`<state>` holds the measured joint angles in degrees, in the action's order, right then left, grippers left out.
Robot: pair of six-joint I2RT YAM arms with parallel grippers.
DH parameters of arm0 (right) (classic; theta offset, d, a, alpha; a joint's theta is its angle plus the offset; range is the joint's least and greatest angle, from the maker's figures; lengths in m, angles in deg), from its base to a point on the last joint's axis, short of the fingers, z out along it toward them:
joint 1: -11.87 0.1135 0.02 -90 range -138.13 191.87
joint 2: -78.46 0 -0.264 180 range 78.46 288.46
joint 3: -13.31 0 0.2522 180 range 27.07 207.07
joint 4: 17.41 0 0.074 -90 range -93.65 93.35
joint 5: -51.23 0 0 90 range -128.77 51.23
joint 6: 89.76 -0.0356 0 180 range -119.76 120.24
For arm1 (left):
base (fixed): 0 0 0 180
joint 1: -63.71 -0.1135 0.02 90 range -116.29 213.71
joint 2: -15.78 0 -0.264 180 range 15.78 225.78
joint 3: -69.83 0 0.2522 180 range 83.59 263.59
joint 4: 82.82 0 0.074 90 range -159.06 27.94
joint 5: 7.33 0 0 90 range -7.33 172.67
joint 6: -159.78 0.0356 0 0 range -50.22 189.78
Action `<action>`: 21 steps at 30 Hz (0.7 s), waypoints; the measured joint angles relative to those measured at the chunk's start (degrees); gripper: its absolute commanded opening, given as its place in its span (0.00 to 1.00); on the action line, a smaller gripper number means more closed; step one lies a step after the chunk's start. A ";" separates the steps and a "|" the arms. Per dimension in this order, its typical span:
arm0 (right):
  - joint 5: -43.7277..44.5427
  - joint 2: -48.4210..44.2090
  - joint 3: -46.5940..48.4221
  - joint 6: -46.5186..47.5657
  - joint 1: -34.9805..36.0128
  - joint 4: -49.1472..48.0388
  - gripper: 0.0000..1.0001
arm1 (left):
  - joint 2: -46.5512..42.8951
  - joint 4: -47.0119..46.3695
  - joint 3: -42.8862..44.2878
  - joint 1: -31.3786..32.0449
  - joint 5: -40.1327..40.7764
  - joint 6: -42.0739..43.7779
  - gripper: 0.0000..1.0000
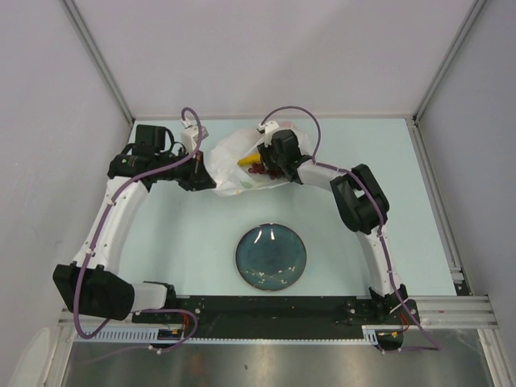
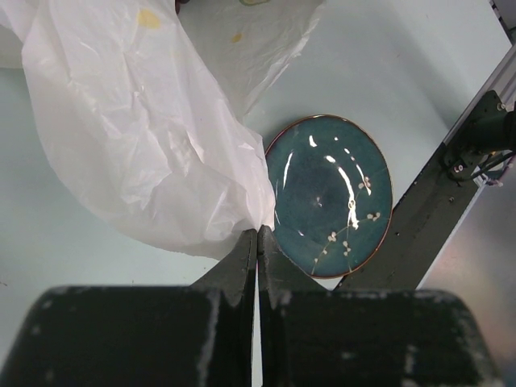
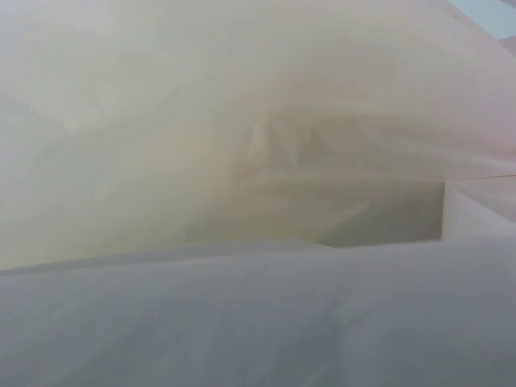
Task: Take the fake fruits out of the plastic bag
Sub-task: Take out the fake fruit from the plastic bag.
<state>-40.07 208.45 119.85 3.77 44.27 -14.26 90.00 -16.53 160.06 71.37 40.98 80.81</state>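
Note:
The plastic bag (image 1: 234,153) lies crumpled at the back middle of the table. In the top view a yellow banana (image 1: 247,160) and dark red grapes (image 1: 256,170) show at the bag's opening. My left gripper (image 2: 260,232) is shut on the bag's edge (image 2: 242,201), holding the film (image 2: 137,129) up. Two yellow patches (image 2: 148,18) show dimly through it. My right gripper (image 1: 266,164) reaches into the bag's mouth from the right, beside the fruits. Its fingers are hidden. The right wrist view holds only white bag film (image 3: 258,161).
A round dark blue plate (image 1: 271,257) sits on the table in front of the bag, between the two arms; it also shows in the left wrist view, plate (image 2: 330,193). White walls stand to the left, back and right. The black base rail (image 1: 266,308) runs along the near edge.

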 measured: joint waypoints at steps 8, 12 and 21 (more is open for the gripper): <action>-0.07 0.11 0.00 -0.04 -0.39 0.42 0.15 | 0.02 -0.04 0.00 -0.37 0.15 0.00 0.00; -0.04 0.11 -0.07 0.17 -0.37 0.42 0.00 | 0.02 -0.15 -0.07 -0.46 0.46 -0.02 0.00; -0.04 -1.92 -1.92 -0.09 -0.22 0.63 0.00 | 0.02 -1.36 -1.44 -0.57 0.52 -0.09 0.00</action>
<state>-40.11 206.53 117.92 3.68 44.05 -13.62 90.02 -17.89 158.61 70.80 41.50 80.72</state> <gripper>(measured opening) 0.232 0.004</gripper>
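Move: The red grapes lie almost under the right hand, about 1 cm back, level with it sideways and some 3 cm lower inside the open bag. The banana is about 5 cm to that hand's left, 1 cm farther out and 2 cm below; the blue plate lies some 30 cm back, 2 cm to its right and 6 cm below. From the left hand, the grapes are about 23 cm ahead, 15 cm to the right and 22 cm below. Almost staying in place inside the bag, the right hand shuts its half-open fingers to about a quarter open, where they stop with rising effort, seemingly on the grapes; then it just starts to draw back and up, by about half a centimetre. The left hand keeps its shut fingers on the bag's rim, holding the mouth up. ##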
